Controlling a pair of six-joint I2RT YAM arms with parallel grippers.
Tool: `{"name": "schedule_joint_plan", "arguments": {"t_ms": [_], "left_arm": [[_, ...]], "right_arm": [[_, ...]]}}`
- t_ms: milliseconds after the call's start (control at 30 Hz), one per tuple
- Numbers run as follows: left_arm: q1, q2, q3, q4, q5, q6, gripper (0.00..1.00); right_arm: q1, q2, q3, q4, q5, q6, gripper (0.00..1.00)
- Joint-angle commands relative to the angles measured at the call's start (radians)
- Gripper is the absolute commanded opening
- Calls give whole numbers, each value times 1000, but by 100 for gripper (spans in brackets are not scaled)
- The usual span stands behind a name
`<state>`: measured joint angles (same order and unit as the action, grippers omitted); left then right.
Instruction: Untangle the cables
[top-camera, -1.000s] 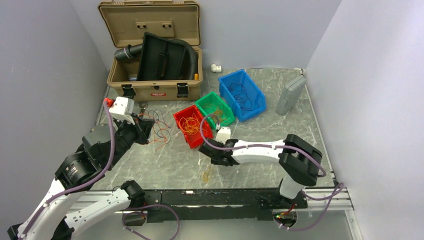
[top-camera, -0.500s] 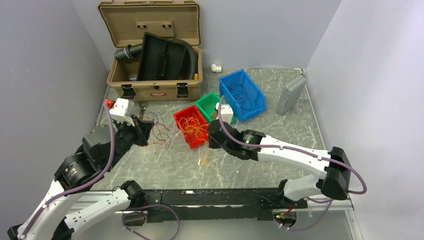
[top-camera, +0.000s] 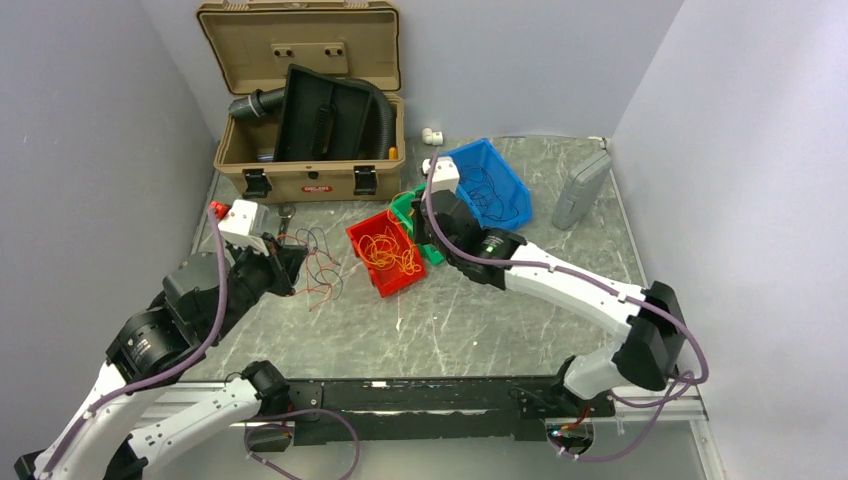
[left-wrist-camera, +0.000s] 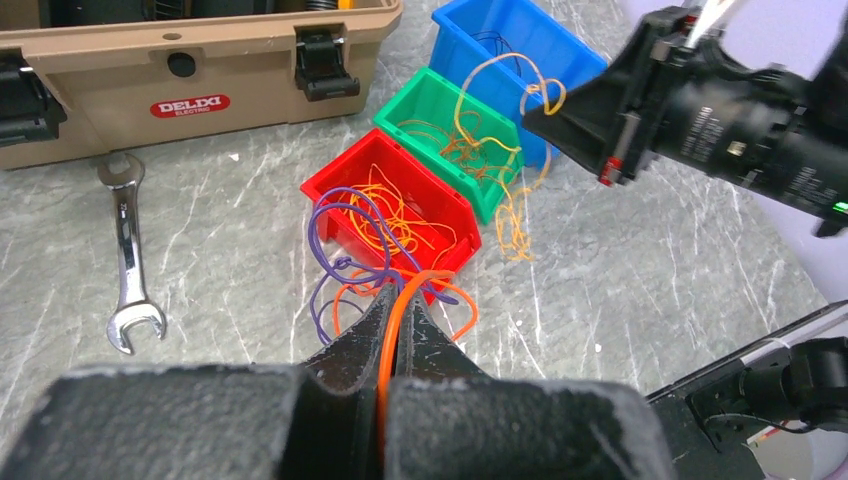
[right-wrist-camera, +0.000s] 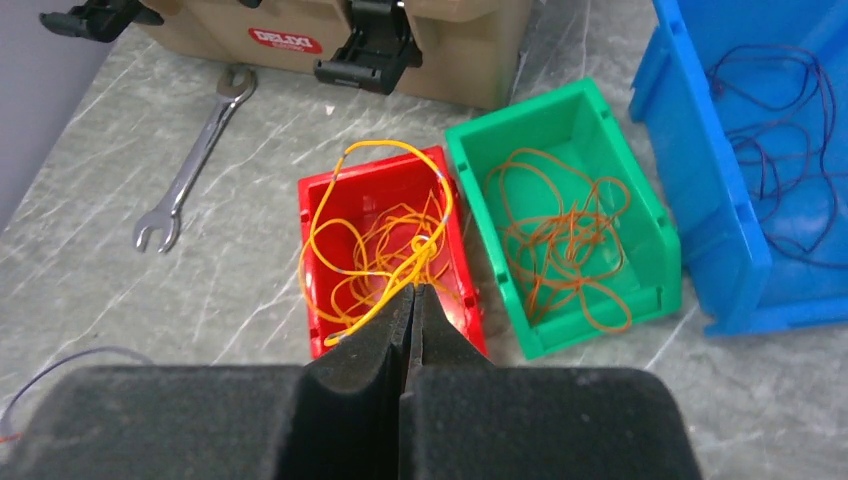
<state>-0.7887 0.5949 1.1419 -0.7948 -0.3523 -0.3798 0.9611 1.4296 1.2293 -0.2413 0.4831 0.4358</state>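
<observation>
My left gripper is shut on an orange cable that runs up between its jaws. Beyond the tips, purple cable loops and more orange ones tangle in front of the red bin. From above, this loose tangle hangs in the air from the left gripper. My right gripper is shut on a yellow-orange cable above the red bin, which holds more such cables. The held cable hangs in loops from the right gripper.
A green bin with orange cables and a blue bin with dark ones stand right of the red bin. A wrench lies before the open tan case. A grey box sits at the back right.
The right arm swung from the table's front back over the red and green bins, lifting the yellow-orange cable off the table. The left arm has barely moved.
</observation>
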Motion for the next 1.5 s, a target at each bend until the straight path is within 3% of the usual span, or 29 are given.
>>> {"name": "schedule_joint_plan", "arguments": {"t_ms": [0, 433, 567, 600, 700, 767, 900, 1067, 1200, 1333, 1467], "left_arm": [[3, -25, -2, -19, 26, -6, 0], [4, -59, -6, -117, 56, -60, 0], [4, -69, -12, -121, 63, -53, 0], [4, -69, -8, -126, 64, -52, 0], [4, -55, 6, -139, 73, -45, 0], [4, -46, 7, -141, 86, -45, 0], [4, -30, -12, -123, 126, -53, 0], [4, -2, -39, -68, 207, -58, 0], [3, 44, -33, -18, 290, -47, 0], [4, 98, -29, 52, 382, -37, 0], [4, 159, -38, 156, 510, -28, 0]], "right_arm": [[-46, 50, -55, 293, -81, -141, 0], [-62, 348, -131, 688, -214, -246, 0], [-64, 401, -159, 697, -201, -221, 0], [-64, 402, -164, 689, -194, -207, 6], [-64, 379, -188, 666, -199, -172, 57], [-62, 338, -191, 632, -206, -158, 68], [-61, 245, -174, 531, -206, -133, 71], [-63, 111, -181, 423, -271, -120, 82], [-64, -25, -267, 429, -435, -158, 84], [-66, -180, -415, 470, -740, -237, 86], [-65, -317, -531, 461, -794, -259, 85]]}}
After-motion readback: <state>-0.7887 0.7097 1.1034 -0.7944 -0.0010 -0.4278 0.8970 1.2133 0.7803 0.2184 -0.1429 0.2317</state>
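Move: The right hand holds the yellow cable; the red bin's middle lies about 4 cm ahead, 6 cm to its left and 22 cm below. The green bin is some 11 cm ahead and 3 cm right, the blue bin roughly 18 cm ahead and 16 cm right, both about as low. From the left hand, which holds the purple and orange cables, the red bin is about 17 cm ahead, 11 cm right and 31 cm below. Right lowers the yellow cable 15 cm to the red bin, opens, rises, draws back; left carries its cables right. ##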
